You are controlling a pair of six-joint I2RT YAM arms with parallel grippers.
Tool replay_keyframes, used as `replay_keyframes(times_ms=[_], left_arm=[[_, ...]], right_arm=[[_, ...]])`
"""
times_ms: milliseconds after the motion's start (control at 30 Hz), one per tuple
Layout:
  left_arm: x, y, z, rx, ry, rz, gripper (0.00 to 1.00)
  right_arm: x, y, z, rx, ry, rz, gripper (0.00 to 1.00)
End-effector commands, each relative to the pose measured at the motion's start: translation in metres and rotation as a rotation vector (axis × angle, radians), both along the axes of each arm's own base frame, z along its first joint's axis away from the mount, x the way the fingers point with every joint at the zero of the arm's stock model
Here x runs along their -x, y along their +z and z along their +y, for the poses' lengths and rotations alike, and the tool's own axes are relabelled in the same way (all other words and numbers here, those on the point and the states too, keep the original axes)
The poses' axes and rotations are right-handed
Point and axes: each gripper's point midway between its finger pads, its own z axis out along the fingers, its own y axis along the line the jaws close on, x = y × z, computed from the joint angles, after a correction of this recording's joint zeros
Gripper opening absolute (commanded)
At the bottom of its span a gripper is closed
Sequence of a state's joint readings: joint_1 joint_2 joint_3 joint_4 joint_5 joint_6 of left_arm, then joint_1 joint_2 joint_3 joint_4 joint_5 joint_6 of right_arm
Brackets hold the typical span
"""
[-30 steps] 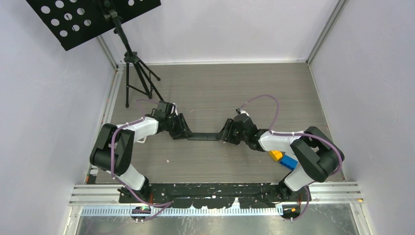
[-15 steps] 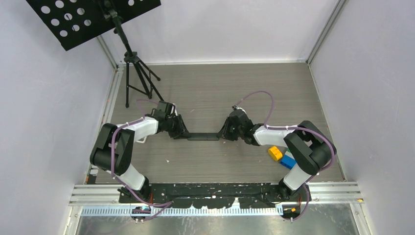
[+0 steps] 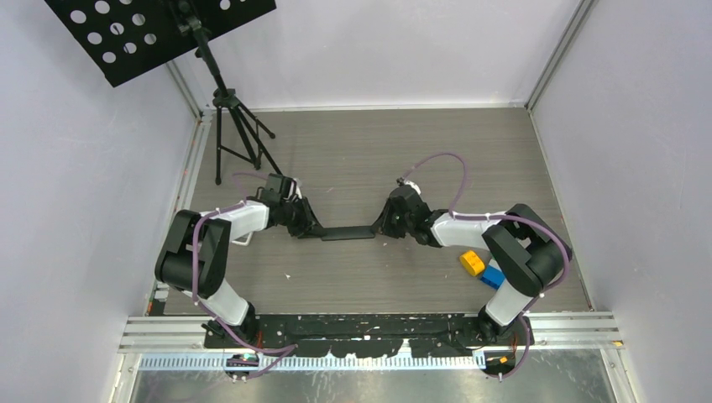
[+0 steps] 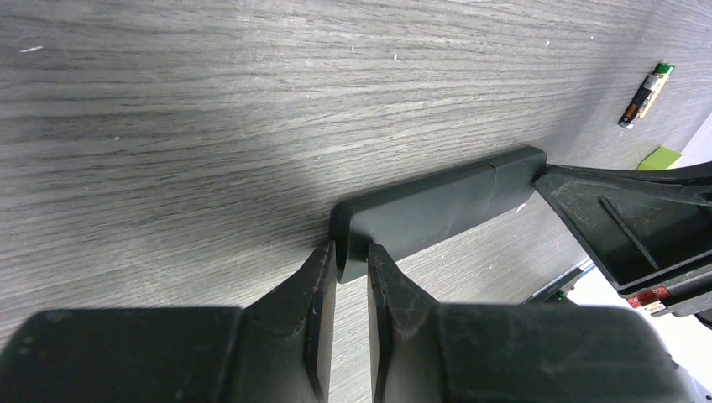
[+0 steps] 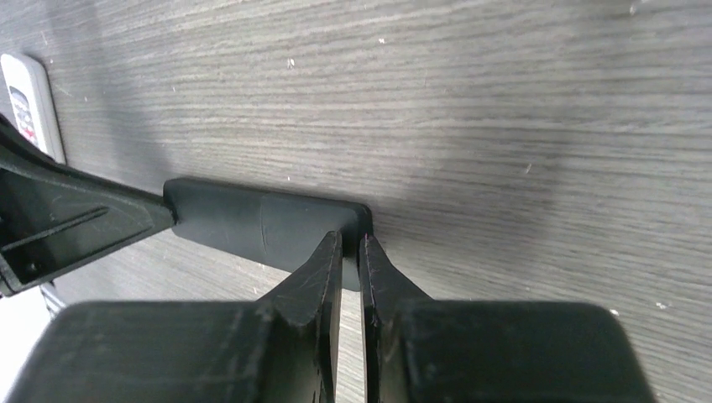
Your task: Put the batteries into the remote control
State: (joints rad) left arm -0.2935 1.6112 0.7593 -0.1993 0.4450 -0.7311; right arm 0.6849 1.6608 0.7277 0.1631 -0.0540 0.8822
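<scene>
The remote control is a slim black bar lying across the table's middle, its back side smooth and dark. My left gripper is shut on its left end; in the left wrist view both fingertips pinch that end of the remote control. My right gripper is shut on the right end, its jaws clamped on the thin edge of the remote control. One of the batteries, gold-and-black with a green tip, lies on the table beyond the remote in the left wrist view. No other batteries show.
A yellow block and a blue block sit under the right arm's elbow. A black tripod with a perforated panel stands at the back left. A green scrap lies near the battery. White walls enclose the table.
Both grippers have closed onto the remote's ends. The right arm has shifted slightly left and farther back, uncovering more of the yellow block. The remote has slid slightly left.
</scene>
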Motion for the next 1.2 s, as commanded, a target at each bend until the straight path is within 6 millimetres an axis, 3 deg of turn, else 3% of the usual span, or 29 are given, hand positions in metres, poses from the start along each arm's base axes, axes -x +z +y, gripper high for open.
replay_keyframes(times_ms=[0,133,233,400,433,467,633,800,967,1167], left_arm=[[0.011,-0.014,-0.011,0.027,-0.025,0.037,0.14],[0.005,-0.007,-0.011,0.019,-0.018,0.016,0.14],[-0.006,0.004,-0.008,-0.013,-0.016,-0.02,0.17],[-0.032,0.028,0.017,-0.125,0.038,-0.096,0.35],[-0.036,0.033,0.022,-0.14,0.052,-0.109,0.4],[-0.04,0.038,0.028,-0.154,0.07,-0.125,0.46],[-0.054,0.062,0.059,-0.252,0.158,-0.169,0.73],[-0.055,0.08,0.091,-0.318,0.247,-0.175,0.89],[-0.049,0.093,0.107,-0.316,0.282,-0.162,0.93],[-0.042,0.1,0.119,-0.283,0.294,-0.146,0.93]], right_arm=[[0.03,-0.018,0.045,-0.018,0.114,0.054,0.13],[0.029,-0.011,0.051,-0.008,0.124,0.033,0.14],[0.022,-0.001,0.036,0.081,0.107,-0.016,0.21],[0.006,0.031,0.007,0.243,0.138,-0.131,0.55],[0.004,0.037,0.007,0.258,0.183,-0.153,0.75],[0.003,0.043,0.009,0.269,0.229,-0.176,0.81],[-0.003,0.057,0.031,0.298,0.457,-0.268,0.84],[-0.009,0.048,0.048,0.346,0.662,-0.331,0.9],[-0.002,0.026,0.051,0.432,0.919,-0.352,0.96],[0.003,0.01,0.05,0.484,1.04,-0.336,0.96]])
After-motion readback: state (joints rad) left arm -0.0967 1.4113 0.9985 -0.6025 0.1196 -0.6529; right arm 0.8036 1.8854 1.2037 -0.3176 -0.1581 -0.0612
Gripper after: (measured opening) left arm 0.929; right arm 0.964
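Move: Midway between the two almost shut grippers lies the black remote control, its middle about 6 cm to the right of the left hand and 6 cm to the left of the right hand, level with both fore and aft and barely lower. The battery cover makes up its right-hand part. Some 19 cm to the left hand's left, about 2 cm farther out, lies the white remote; a pair of batteries lies roughly 12 cm to the right and 4 cm ahead of the right hand. Keeping its nearly closed fingertips at the cover end, the right hand first nudges forward about 1 cm, then opens wide, backs off, rises 5 cm and sinks again some 4 cm farther left, turning roughly 50 degrees counter-clockwise to straddle the cover end. The left hand holds its end briefly, then opens wide, comes free forward and up, and swings left towards the white remote. ##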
